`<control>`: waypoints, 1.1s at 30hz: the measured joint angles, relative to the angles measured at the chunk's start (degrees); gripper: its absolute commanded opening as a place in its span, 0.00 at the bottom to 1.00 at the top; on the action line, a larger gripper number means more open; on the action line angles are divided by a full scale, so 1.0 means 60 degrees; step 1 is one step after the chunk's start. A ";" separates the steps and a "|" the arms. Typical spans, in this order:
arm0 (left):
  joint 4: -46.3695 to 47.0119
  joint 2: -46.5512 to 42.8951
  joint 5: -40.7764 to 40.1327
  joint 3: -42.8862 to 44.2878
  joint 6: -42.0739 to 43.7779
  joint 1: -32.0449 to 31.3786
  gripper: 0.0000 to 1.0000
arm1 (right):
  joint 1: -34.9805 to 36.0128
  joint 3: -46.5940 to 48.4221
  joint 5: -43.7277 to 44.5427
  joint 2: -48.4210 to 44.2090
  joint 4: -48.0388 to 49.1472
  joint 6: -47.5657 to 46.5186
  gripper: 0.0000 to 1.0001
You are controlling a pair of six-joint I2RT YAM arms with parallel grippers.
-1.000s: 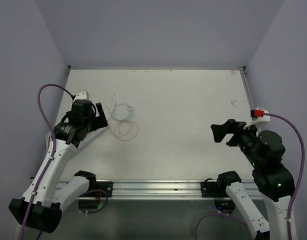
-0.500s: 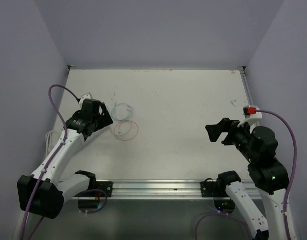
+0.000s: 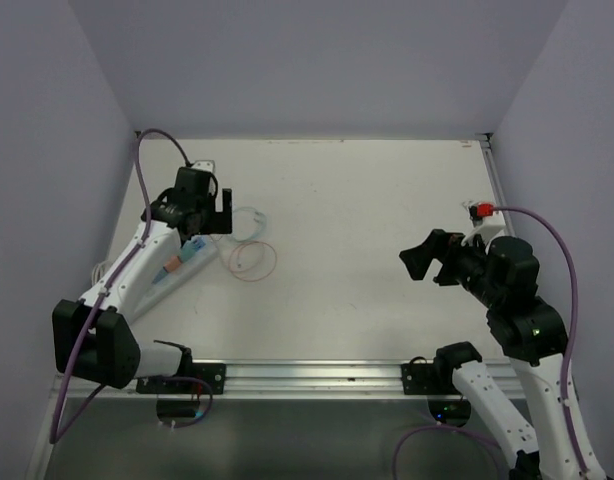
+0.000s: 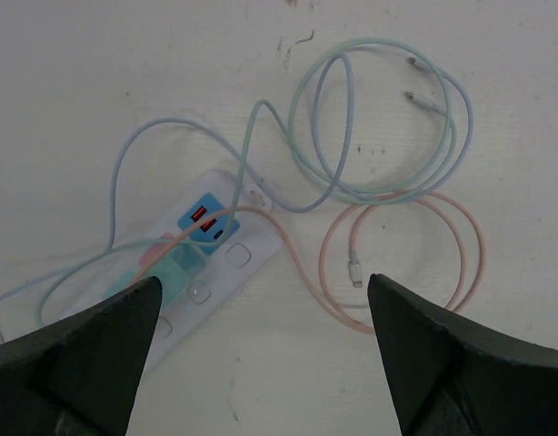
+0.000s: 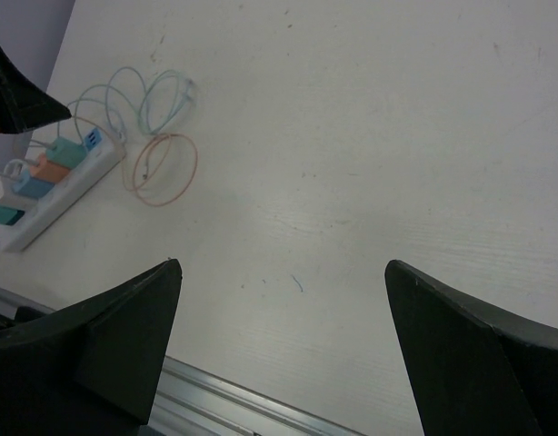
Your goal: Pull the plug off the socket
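The socket is a long white power strip lying slantwise at the table's left side, also seen in the top view and the right wrist view. Several plugs sit in it, among them a teal plug and a pink-orange plug. Thin cables run from the plugs. My left gripper hovers open just above and beyond the strip's far end, touching nothing. My right gripper hangs open and empty over bare table at the right.
A teal-blue cable coil and a pink cable loop lie right of the strip, their free ends loose on the table. A metal rail runs along the near edge. Purple walls stand close on both sides.
My left arm swung toward the far side, uncovering the strip it had been hiding. The right gripper drifted slightly left. Both stayed open.
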 measured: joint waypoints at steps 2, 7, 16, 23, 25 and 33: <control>0.0058 0.0437 0.0248 0.0262 0.0463 0.0000 1.00 | 0.0091 -0.0004 -0.0018 0.0164 0.0036 0.0113 0.99; 0.0080 0.1916 0.0186 0.0572 0.1096 0.0000 1.00 | 0.0401 -0.0157 -0.0302 0.0619 0.0317 0.0353 0.99; 0.0073 0.3683 -0.0565 0.0871 0.1468 0.0000 1.00 | 0.0441 -0.0295 -0.0506 0.0586 0.0576 0.0492 0.99; -0.0004 0.4561 -0.0601 0.1435 0.1439 0.0000 0.99 | 0.0492 -0.0295 -0.0517 0.0586 0.0576 0.0474 0.99; -0.0087 0.4681 -0.0667 0.1435 0.1439 0.0000 1.00 | 0.0495 -0.0295 -0.0514 0.0583 0.0579 0.0474 0.99; -0.0477 0.4856 -0.1137 0.1504 0.1395 -0.0004 0.99 | 0.0517 -0.0295 -0.0521 0.0586 0.0586 0.0474 0.99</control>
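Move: The teal plug at the power strip's far end lies about 7 cm to the left hand's left, roughly level with it fore and aft and some 11 cm below. The strip's far end is about 4 cm ahead and 1 cm left of the hand; the orange plug is about 3 cm back and 10 cm left. The teal and blue cable coil lies 11 cm ahead, 9 cm right. From the right hand, the teal plug is about 13 cm ahead and 52 cm left. Towards the teal plug and the strip's far end the open left hand sinks about 11 cm, fast at first and then easing, with a few centimetres forward and a late drift left. Its fingers tip some 20 degrees steeper and its left side rises, bringing it in among the looped cables. The right hand shifts about 2.5 cm left, still open. ##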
